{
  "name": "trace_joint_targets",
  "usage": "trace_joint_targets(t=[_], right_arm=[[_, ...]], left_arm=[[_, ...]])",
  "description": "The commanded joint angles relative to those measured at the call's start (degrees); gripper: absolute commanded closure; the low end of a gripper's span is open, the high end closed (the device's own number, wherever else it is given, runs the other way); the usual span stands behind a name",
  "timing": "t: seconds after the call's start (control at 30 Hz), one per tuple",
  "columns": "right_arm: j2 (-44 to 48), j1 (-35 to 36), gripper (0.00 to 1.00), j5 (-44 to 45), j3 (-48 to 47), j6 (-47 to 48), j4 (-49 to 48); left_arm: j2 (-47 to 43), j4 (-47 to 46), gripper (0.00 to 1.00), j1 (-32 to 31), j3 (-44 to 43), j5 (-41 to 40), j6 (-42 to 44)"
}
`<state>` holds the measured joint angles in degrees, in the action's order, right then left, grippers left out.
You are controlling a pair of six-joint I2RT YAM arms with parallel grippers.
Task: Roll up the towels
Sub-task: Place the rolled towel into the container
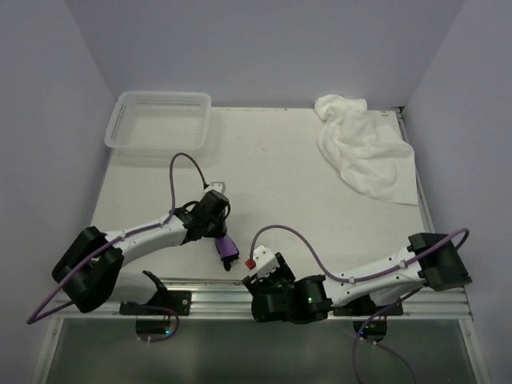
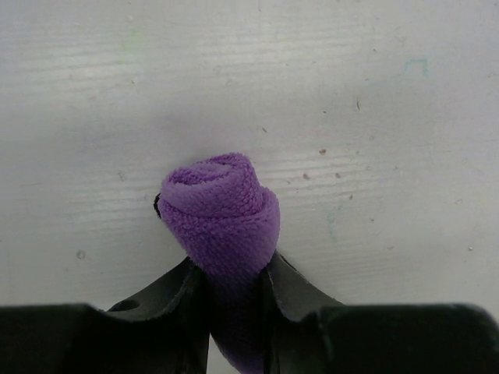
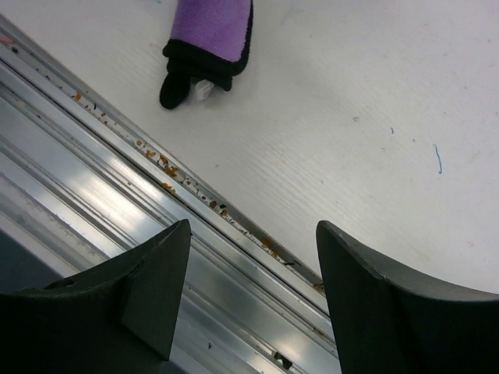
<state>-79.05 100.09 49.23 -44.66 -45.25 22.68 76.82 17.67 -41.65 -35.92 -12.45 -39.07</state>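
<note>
The small purple towel (image 2: 222,206) is rolled into a tight coil, and my left gripper (image 2: 231,269) is shut on it, one black finger on each side. From above, the roll (image 1: 227,248) lies near the table's front edge under that gripper (image 1: 222,238). The right wrist view shows the roll's dark-trimmed end (image 3: 210,27) resting on the table at the top. My right gripper (image 3: 253,234) is open and holds nothing; it hovers over the front rail, right of the roll (image 1: 258,270). The large white towel (image 1: 364,148) lies crumpled at the back right.
A white mesh basket (image 1: 160,124) stands at the back left corner. An aluminium rail (image 3: 117,210) runs along the table's front edge under the right gripper. Grey walls enclose the table on three sides.
</note>
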Motion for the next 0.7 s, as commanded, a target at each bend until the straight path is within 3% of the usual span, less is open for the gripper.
trace_joint_targets(t=[0.0,0.1,0.27,0.47,0.67], right_arm=[[2.8,-0.8,0.30,5.2,-0.7,-3.5,4.2],[4.0,-3.8,0.29,3.8,0.2,-5.0,4.2],[10.4,-11.8,0.29,-5.6,5.6,-3.9,-4.6],[15.3,-18.6,0.29,-7.7,6.6,0.2,-2.1],[20.5,-24.1,0.29,-12.1,8.4,2.4,-2.4]], left_arm=[[-2.5,2.8,0.88,3.3,-2.5,-0.9,5.1],[-3.1,3.4,0.92,6.0,-3.5,0.1,7.2],[-1.7,4.9,0.94,7.8,-7.5,1.5,8.2],[1.7,8.2,0.95,9.5,-15.9,1.5,10.9],[6.8,11.1,0.95,15.7,-24.4,4.3,14.5]])
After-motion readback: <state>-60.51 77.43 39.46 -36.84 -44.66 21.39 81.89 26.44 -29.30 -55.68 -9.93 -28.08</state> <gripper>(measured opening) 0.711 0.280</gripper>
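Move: The left hand already holds the purple rolled towel, whose middle lies about 3 cm back and 2 cm to the right of its fingers. The container it is bound for stands some 38 cm ahead and 23 cm to the left, at roughly the same height; the table's front edge runs about 14 cm straight back. From the empty right hand the container is some 54 cm ahead, 35 cm to the left and a little lower, about 7 cm. Keeping its pinch on the rolled towel, the left hand first eases a little left and forward, then carries the towel forward and up towards the container, ending about 9 cm farther out and 7 cm higher with hardly any turn of the wrist. Meanwhile the right hand, open and empty, draws away from the towel, going some 9 cm forward and 6 cm to its right with a slight rise while it swings clockwise about 15 degrees. ##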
